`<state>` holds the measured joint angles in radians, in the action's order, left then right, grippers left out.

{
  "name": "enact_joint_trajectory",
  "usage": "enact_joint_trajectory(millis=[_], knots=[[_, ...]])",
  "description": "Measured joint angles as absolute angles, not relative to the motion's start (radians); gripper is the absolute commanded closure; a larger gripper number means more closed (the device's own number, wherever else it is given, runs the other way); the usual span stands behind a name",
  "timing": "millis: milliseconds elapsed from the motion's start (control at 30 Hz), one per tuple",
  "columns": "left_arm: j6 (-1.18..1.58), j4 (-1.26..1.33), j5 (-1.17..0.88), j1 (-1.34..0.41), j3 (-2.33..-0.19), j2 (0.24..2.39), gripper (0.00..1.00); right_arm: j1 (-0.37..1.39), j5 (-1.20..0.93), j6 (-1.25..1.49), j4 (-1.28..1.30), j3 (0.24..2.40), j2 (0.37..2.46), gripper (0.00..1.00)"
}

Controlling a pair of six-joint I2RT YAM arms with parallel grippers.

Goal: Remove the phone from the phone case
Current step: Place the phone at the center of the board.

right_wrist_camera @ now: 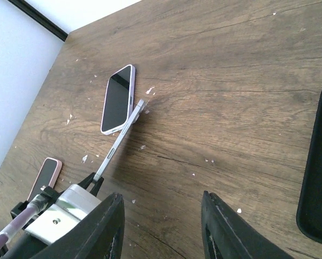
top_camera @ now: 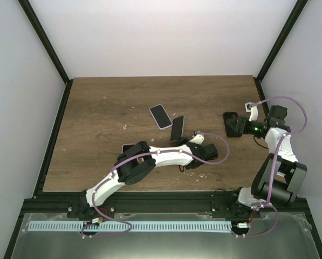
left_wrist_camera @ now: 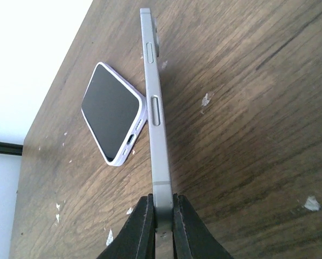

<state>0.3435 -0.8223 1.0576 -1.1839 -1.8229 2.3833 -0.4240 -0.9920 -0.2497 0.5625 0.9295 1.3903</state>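
My left gripper [left_wrist_camera: 163, 216] is shut on the bottom end of a bare silver phone [left_wrist_camera: 154, 97], which is held tilted just above the wooden table. In the top view the same phone [top_camera: 177, 128] sits mid-table at the tip of the left gripper [top_camera: 182, 143]. A black phone case [right_wrist_camera: 318, 172] lies flat at the right edge of the right wrist view, only partly in frame. Beside the case my right gripper [right_wrist_camera: 162, 197] is open above bare wood with nothing between its fingers; it sits at the table's right side [top_camera: 235, 127].
A phone in a lilac case [top_camera: 161, 116] lies screen up just beyond the held phone, close to its far end [left_wrist_camera: 112, 110]. A phone in a pink case [right_wrist_camera: 45, 175] lies by the left arm's elbow [top_camera: 128, 147]. White crumbs dot the table.
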Motion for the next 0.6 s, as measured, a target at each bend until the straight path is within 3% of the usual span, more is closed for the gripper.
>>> enact_joint_trajectory(millis=[133, 233, 333, 467, 600], knots=[[0.310, -0.778, 1.045, -1.168, -1.823, 2.387, 0.96, -0.424, -0.986, -0.250, 0.558, 0.928, 1.385, 0.59], [0.278, -0.737, 1.017, -1.153, -1.847, 2.397, 0.81, -0.424, -0.978, -0.250, 0.555, 0.928, 1.375, 0.59], [0.251, -0.694, 0.952, -1.140, -1.879, 2.416, 0.74, -0.424, -0.974, -0.250, 0.551, 0.928, 1.363, 0.59], [0.230, -0.672, 0.875, -1.137, -1.884, 2.440, 0.72, -0.424, -0.973, -0.250, 0.551, 0.926, 1.348, 0.59], [0.207, -0.672, 0.852, -1.135, -1.905, 2.446, 0.57, -0.424, -0.971, -0.251, 0.547, 0.923, 1.336, 0.59]])
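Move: Just 7 cm ahead of the left hand, 1 cm right and 5 cm below, lies the board spot for the phone it still pinches by the near end, standing on a long edge. The purple phone is about 14 cm ahead, 9 left; the pink phone 10 back, 24 left, both about 5 below. From the right hand the spot is roughly 6 cm ahead, 21 left, 16 below. Easing forward about 2 cm, the left hand then swings some 3.5 cm to its right and sinks about 3 cm, rolling slightly right and tipping its fingers down by under 10 degrees. Partway through, the fingers open and let go of the phone's near end, lowering the raised long edge to the right. ##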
